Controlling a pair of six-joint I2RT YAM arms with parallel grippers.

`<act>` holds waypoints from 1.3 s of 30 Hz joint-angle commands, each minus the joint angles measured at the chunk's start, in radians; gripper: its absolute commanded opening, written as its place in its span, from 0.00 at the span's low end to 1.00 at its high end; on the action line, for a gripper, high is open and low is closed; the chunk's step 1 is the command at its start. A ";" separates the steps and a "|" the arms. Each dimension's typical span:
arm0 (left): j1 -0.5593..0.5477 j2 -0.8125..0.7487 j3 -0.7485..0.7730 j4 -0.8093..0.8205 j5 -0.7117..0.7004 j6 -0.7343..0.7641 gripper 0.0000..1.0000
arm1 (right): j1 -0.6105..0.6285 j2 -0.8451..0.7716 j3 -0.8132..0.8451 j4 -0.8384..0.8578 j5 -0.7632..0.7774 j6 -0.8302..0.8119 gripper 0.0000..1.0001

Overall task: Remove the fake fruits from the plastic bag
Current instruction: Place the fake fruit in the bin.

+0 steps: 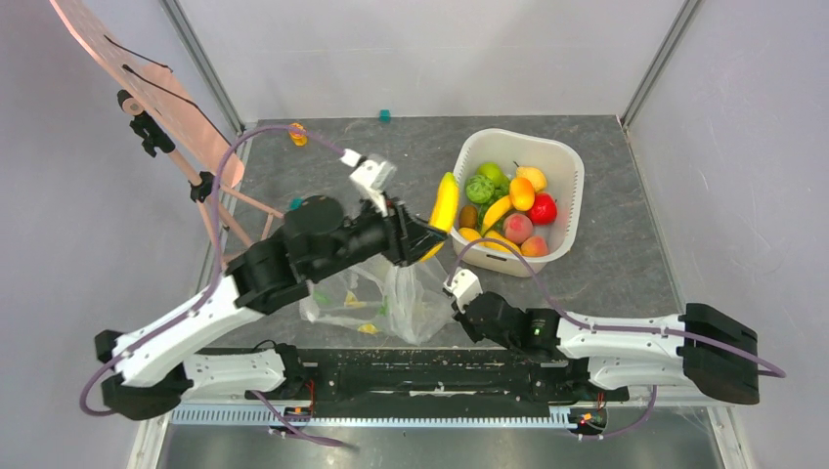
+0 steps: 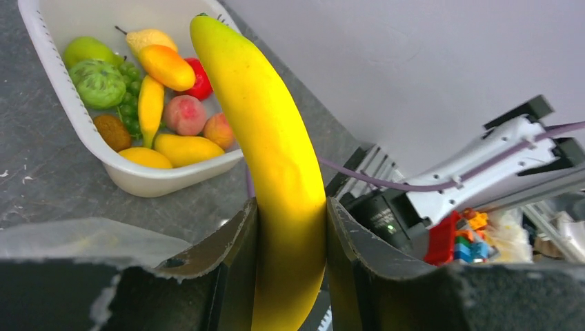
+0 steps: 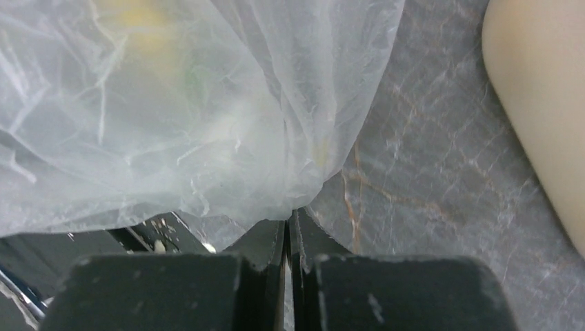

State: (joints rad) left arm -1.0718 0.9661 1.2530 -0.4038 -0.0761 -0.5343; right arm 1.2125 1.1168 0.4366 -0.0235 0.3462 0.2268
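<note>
My left gripper is shut on a yellow banana, one of the fake fruits, held above the table just left of the white basin. In the left wrist view the banana stands between both fingers of that gripper. The see-through plastic bag lies crumpled below it. My right gripper is shut on the bag's right edge; its wrist view shows the film pinched at the closed tips. Blurred yellow and green patches show through the film; I cannot tell fruit from print.
The basin holds several fake fruits, among them a bumpy green one and a peach. A teal block and a small orange object lie at the back. A pink board on a stand leans far left.
</note>
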 commanded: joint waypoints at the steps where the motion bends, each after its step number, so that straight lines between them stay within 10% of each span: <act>1: 0.019 0.155 0.116 0.006 -0.026 0.128 0.04 | 0.038 -0.070 -0.083 0.008 0.067 0.075 0.00; 33: 0.200 1.237 0.793 -0.029 0.161 0.235 0.11 | 0.169 -0.243 -0.236 -0.051 0.160 0.231 0.00; 39: 0.199 1.270 0.778 -0.031 0.123 0.241 0.33 | 0.177 -0.266 -0.240 -0.048 0.179 0.243 0.00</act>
State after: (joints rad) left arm -0.8696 2.2326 1.9972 -0.4324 0.0544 -0.3367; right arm 1.3796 0.8722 0.1997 -0.0696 0.4881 0.4450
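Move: Ahead and to the right of the left hand, which already holds the banana, the bin's middle lies about 22 cm forward, 20 cm right and 33 cm below. In it the green squash is some 23 cm forward, 12 cm right of the hand, the red fruit 20 cm forward, 26 cm right. The plastic bag lies level with it, 9 cm left, 34 cm below. From the right hand, the bin is roughly 23 cm ahead, 11 cm right, about level. Swinging the held banana down into place over the bin's fruit, the left arm goes some 25 cm down, 22 cm forward and 18 cm right, its fingers tipping about 30 degrees downward and keeping their grip. The right hand still pinches the bag's edge, drawing it about 4 cm back and as much right, and a little down, away from the bin. ##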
